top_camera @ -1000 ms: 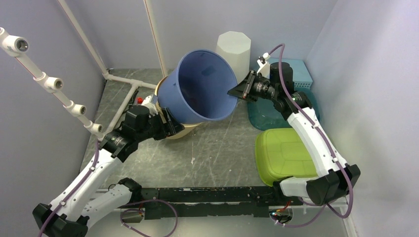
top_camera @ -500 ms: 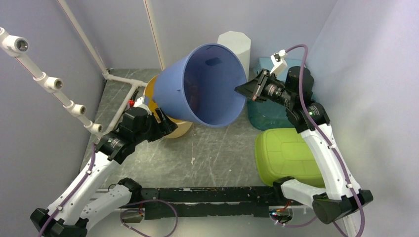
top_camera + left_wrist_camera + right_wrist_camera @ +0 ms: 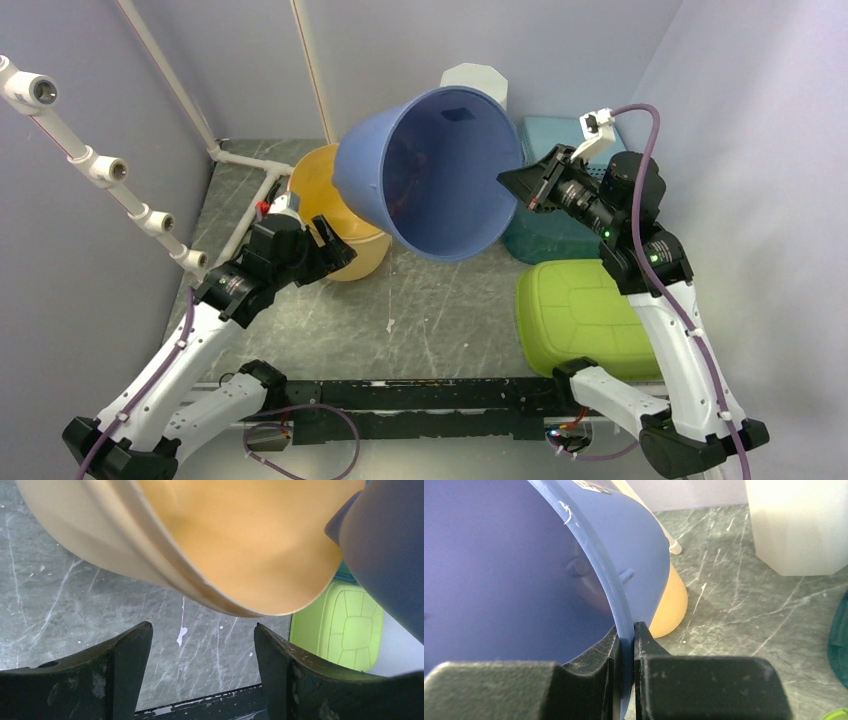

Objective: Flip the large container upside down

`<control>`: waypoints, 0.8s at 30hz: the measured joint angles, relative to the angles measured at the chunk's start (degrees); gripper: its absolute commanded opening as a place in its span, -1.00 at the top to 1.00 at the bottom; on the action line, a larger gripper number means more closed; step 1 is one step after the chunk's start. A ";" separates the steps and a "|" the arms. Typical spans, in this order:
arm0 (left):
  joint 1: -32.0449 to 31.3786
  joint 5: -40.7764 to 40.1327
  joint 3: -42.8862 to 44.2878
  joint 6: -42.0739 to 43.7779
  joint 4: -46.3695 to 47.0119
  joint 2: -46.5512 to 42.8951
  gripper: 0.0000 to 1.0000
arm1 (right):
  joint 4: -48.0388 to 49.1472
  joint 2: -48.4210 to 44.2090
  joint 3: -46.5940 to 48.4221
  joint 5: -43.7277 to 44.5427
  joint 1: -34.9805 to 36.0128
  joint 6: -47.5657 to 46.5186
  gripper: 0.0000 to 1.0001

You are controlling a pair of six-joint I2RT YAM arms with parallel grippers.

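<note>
The large container is a blue bucket, lifted off the table and tipped so its mouth faces up and toward the arms. My right gripper is shut on its right rim; the right wrist view shows the rim pinched between the jaws of that gripper. Below and left of it, a yellow bucket stands on the table. My left gripper is open beside the yellow bucket's near wall, holding nothing. In the left wrist view the gripper sits under the yellow bucket, with the blue container at right.
A white octagonal container stands at the back. A teal basket and a light blue box sit behind a green inverted tub on the right. White pipes run along the left.
The right gripper has carried the blue container up and to the right, out of the yellow bucket, tipping it further. The left gripper stays by the yellow bucket, slightly wider.
</note>
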 measured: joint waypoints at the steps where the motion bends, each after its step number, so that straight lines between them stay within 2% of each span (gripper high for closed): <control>1: 0.00 -0.37 0.22 -0.04 -0.33 0.00 -0.60 | -0.11 -0.44 -0.11 0.55 0.00 -0.24 1.00; 14: 0.00 -2.47 1.81 -1.79 -2.51 2.01 -0.60 | -0.02 -5.22 -1.55 6.62 0.07 -1.57 1.00; 24: 0.00 -4.02 1.92 -2.36 -3.74 2.12 -0.60 | -6.10 -3.87 -1.55 15.21 0.04 -2.58 1.00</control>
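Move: The right hand already grips the blue bucket's rim. The clear table it is being carried over lies about 14 cm to that hand's left, 7 cm ahead and some 42 cm below. The cream bucket is roughly 35 cm left and 9 cm ahead, the white container about 33 cm ahead and 7 cm left, and the lime tub 19 cm right and 6 cm back. From the idle left hand, that clear table is about 28 cm right, 8 cm ahead. Rightward, away from the cream bucket, the right hand draws the blue bucket some 5 cm, fingers still shut on its rim. The hand rises slightly on the way, then sinks roughly 3 cm from that high point, while the wrist swings about 15 degrees clockwise. ##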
